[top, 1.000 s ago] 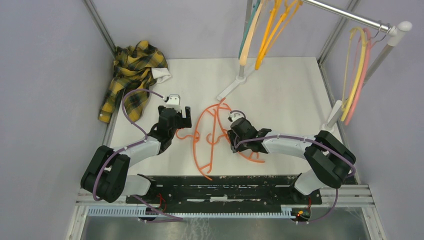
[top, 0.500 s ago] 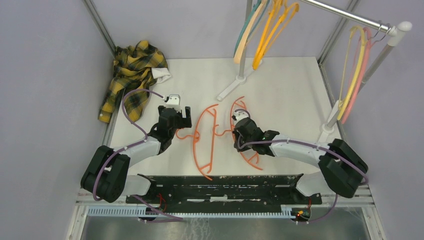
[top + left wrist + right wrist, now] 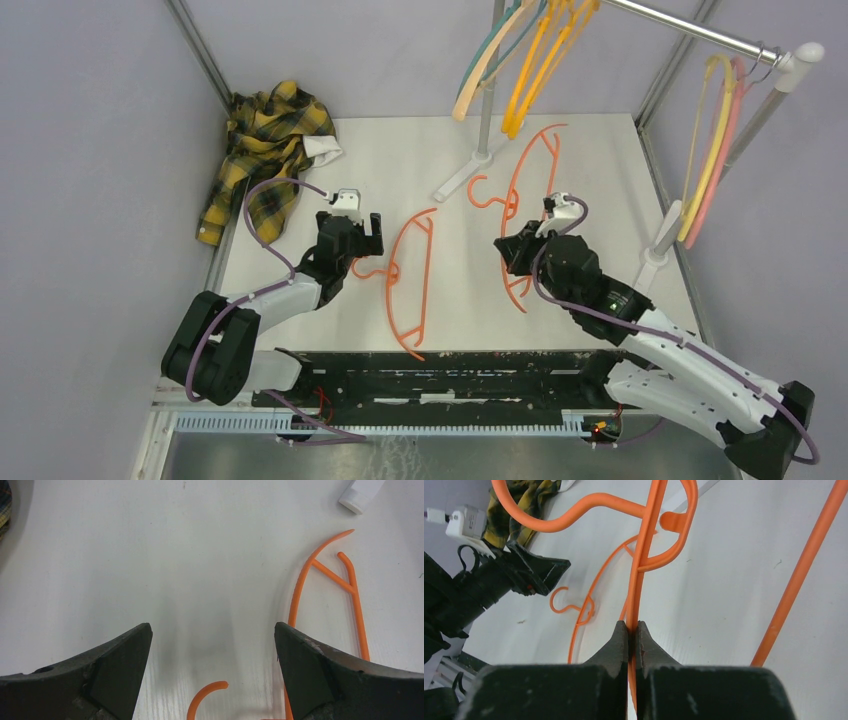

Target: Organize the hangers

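Note:
My right gripper (image 3: 515, 250) is shut on the curved bar of an orange hanger (image 3: 530, 185), held above the table right of centre with its hook (image 3: 478, 190) pointing left. In the right wrist view the bar (image 3: 644, 555) runs up from between my closed fingertips (image 3: 632, 627). A second orange hanger (image 3: 408, 280) lies flat on the table. My left gripper (image 3: 365, 228) hovers open over its hook (image 3: 206, 695), fingers apart and touching nothing. More hangers hang on the rail: orange, yellow, peach and teal (image 3: 520, 60) at the back, yellow and pink (image 3: 710, 150) at the right end.
A yellow-black plaid shirt (image 3: 262, 150) is bunched at the table's far left corner. The silver rail (image 3: 690, 25) crosses the top right on two poles, one pole (image 3: 487, 90) at the back centre with a white foot (image 3: 460, 180), the other pole (image 3: 665, 230) near the right edge.
My right gripper closed on one orange hanger and carried it up and away to the right, off the other one. The back hangers on the rail swing. My left arm stayed put.

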`<state>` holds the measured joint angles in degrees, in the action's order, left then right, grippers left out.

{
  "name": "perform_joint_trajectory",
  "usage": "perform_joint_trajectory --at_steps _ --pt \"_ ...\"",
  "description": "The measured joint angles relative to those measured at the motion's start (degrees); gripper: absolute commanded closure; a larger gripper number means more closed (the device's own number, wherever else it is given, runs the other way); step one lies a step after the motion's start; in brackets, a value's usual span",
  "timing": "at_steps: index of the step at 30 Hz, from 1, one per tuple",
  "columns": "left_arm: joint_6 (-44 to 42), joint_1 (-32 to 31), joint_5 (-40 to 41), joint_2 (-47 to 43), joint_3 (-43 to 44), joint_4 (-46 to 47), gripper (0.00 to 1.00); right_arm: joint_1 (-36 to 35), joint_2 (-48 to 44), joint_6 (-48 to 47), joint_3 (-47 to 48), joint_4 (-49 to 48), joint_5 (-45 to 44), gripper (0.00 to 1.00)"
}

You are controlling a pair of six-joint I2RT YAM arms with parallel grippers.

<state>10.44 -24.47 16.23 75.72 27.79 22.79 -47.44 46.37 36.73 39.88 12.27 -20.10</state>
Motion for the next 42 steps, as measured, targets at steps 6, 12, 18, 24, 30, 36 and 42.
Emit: perform_joint_trajectory --at_steps 6,12,18,24,30,36,42 --pt "0.00 0.00 0.00 0.00 0.00 0.02 0.01 0.50 -2.34 0.70 4.44 5.40 -5.29 1.00" --pt "0.00 0.00 0.04 -0.02 0.00 0.02 0.01 3.89 -2.23 0.31 12.11 7.58 -5.35 1.00" --pt "0.00 0.00 0.20 -0.31 0.00 0.00 0.01 6.40 0.31 -0.13 23.30 7.65 -3.34 0.99" --pt "0.00 0.00 0.20 -0.48 0.00 0.00 0.01 9.03 5.25 -1.46 32.04 7.54 -4.42 1.00" --pt "0.00 0.00 0.22 -1.92 0.00 0.00 0.01 17.42 13.86 1.31 40.15 7.54 -1.22 0.99" --pt "0.00 0.00 0.24 -2.08 0.00 0.00 0.01 23.78 17.29 7.30 39.30 5.22 3.54 0.99" --pt "0.00 0.00 0.24 -2.08 0.00 0.00 0.01 28.70 17.33 12.02 37.73 0.42 7.74 0.99"
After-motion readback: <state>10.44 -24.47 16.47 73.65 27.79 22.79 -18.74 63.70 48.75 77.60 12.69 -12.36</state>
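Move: The right hand, already pinching an orange hanger some 22 cm above the table, is bound for the bare stretch of rail about 19 cm ahead, 15 cm to its right and 33 cm above. The teal, peach and yellow hangers hang about 26 cm ahead, 4 cm right and 25 cm up; the yellow-and-pink pair about 12 cm ahead, 26 cm right and 22 cm up. From the left hand that rail stretch is roughly 8 cm ahead, 46 cm right and 47 cm up. The right hand keeps its pinch on the orange hanger and carries it steeply up, some 22 cm in all, while easing about 9 cm to the right, towards the gap on the rail between the two groups of hanging hangers. Once nearly at full height it swings forward for most of a roughly 12 cm reach, the wrist turning clockwise by about 20 degrees, raising the hand's left side about as much and tipping the fingers up a little. ##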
